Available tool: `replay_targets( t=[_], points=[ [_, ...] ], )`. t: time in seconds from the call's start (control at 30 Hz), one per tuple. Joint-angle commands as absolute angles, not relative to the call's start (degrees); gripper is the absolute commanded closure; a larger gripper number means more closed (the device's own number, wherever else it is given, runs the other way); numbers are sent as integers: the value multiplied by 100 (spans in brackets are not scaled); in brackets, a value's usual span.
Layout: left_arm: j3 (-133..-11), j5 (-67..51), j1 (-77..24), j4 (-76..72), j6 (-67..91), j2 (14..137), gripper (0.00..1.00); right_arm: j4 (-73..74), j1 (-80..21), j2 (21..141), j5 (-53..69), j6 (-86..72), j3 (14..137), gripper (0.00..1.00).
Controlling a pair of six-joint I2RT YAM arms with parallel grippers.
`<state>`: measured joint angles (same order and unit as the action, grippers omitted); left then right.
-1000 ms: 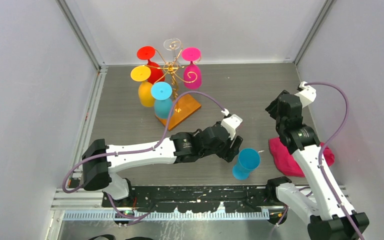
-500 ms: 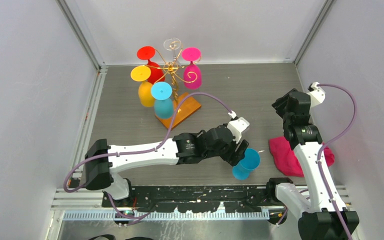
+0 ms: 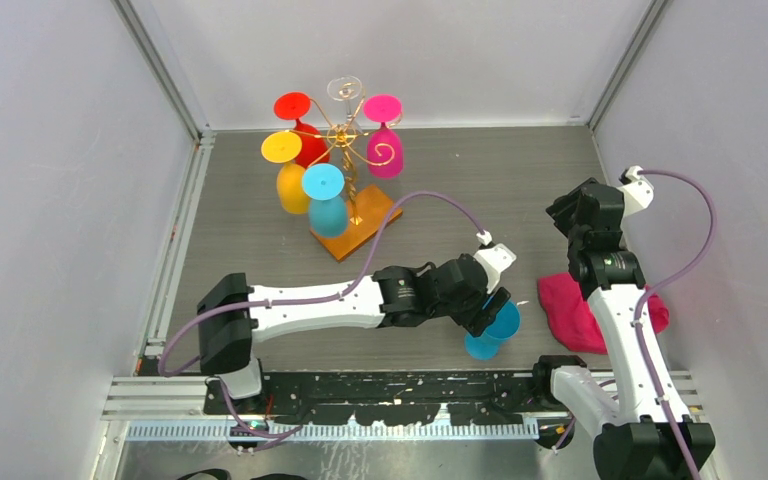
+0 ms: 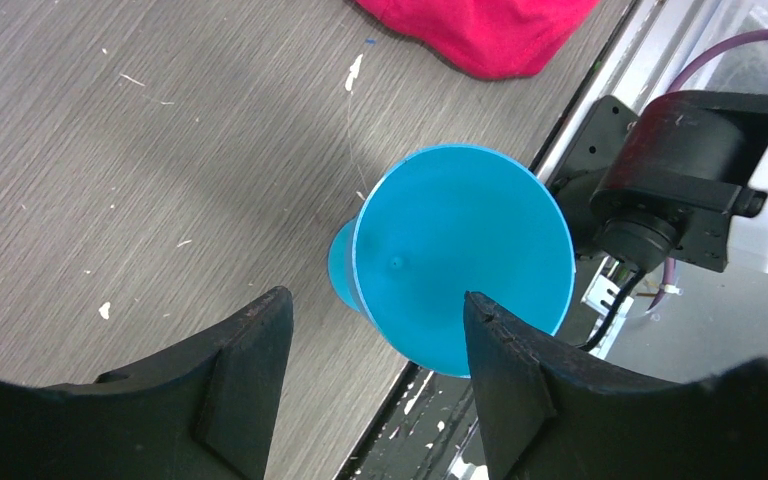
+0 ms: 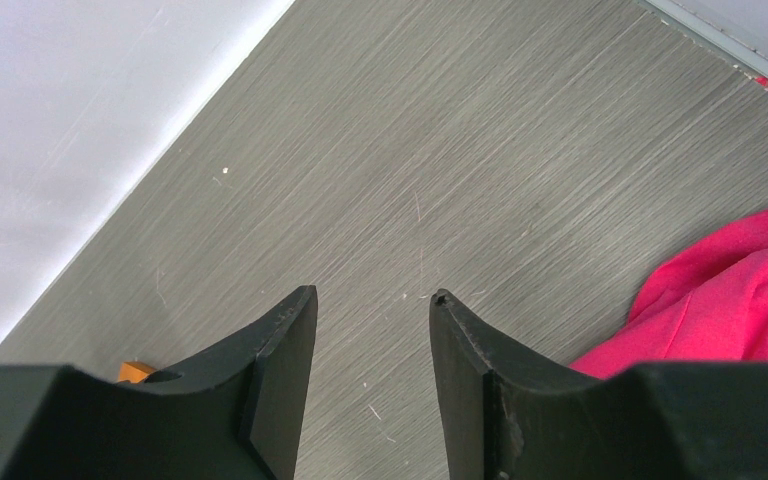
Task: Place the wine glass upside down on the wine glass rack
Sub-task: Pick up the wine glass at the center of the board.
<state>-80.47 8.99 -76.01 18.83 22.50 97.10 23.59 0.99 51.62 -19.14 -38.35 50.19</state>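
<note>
A blue wine glass [image 3: 490,330] stands bowl-up near the table's front edge, its open bowl [image 4: 460,255] facing up at the left wrist camera. My left gripper [image 3: 488,306] hovers over it, open [image 4: 375,295], with one finger on each side of the bowl's wall and nothing gripped. The wine glass rack [image 3: 345,140], gold wire on an orange wooden base [image 3: 370,215], stands at the back left and carries several upside-down glasses in red, yellow, blue, pink and clear. My right gripper [image 3: 572,212] is open [image 5: 372,292] over bare table at the right.
A crumpled pink cloth [image 3: 572,312] lies at the right front, beside the right arm, and shows as the cloth [image 4: 480,30] and cloth [image 5: 730,300] in the wrist views. A black rail [image 3: 390,385] runs along the front edge just below the glass. Grey walls enclose the table.
My left arm has reached further right, bringing its open gripper over the blue glass. The right arm swung back to the right early on, then held still.
</note>
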Motion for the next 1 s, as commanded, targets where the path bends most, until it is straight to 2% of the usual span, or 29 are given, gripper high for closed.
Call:
replay_targets(
  t=[0.0, 0.27, 0.43, 0.53, 0.63, 0.67, 0.77, 0.8, 0.97],
  points=[
    [-8432, 1028, -7622, 2106, 2170, 9877, 36, 2118, 125, 4993, -1946, -3891, 4997, 49],
    [-8695, 1113, -7625, 2444, 2245, 10139, 37, 2139, 129, 4930, -1962, -3868, 4984, 48],
    [-8824, 1132, -7621, 2565, 2259, 10263, 42, 2136, 135, 4912, -1960, -3867, 4967, 48],
    [-8893, 1167, -7623, 2631, 2259, 10339, 54, 2119, 130, 4893, -1975, -3873, 4932, 48],
    [-8903, 1180, -7622, 2636, 2259, 10345, 72, 2127, 131, 4877, -2007, -3869, 4922, 48],
    [-8897, 1190, -7625, 2643, 2266, 10340, 81, 2127, 131, 4870, -2008, -3871, 4923, 48],
    [-8835, 1241, -7625, 2652, 2289, 10276, 96, 2136, 132, 4851, -2039, -3875, 4909, 48],
    [-8803, 1266, -7623, 2642, 2314, 10244, 99, 2131, 132, 4843, -2039, -3881, 4905, 48],
    [-8564, 1443, -7628, 2554, 2435, 10002, 99, 2142, 132, 4752, -2039, -3892, 4896, 48]
  ],
)
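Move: The blue wine glass stands just below the open left hand, its middle some 3 cm to the right, 2 cm back and 10 cm down; the near part of its rim is nearly between the fingertips. The red cloth lies about 27 cm to the hand's right and 5 cm farther out, on the table. The rack's orange foot is roughly 27 cm ahead and 23 cm left. From the right hand, the glass is some 20 cm back, 16 cm left and 14 cm lower. The left fingers close fully onto the forward-left wall of the blue wine glass at its rim, pinching it with one finger inside the cup and the other outside. Before that the hand sinks about 2.5 cm over the rim, easing a little forward, while the fingers tip some 5 degrees more steeply downward; the closing comes in the second half, with the hand nearly still. ##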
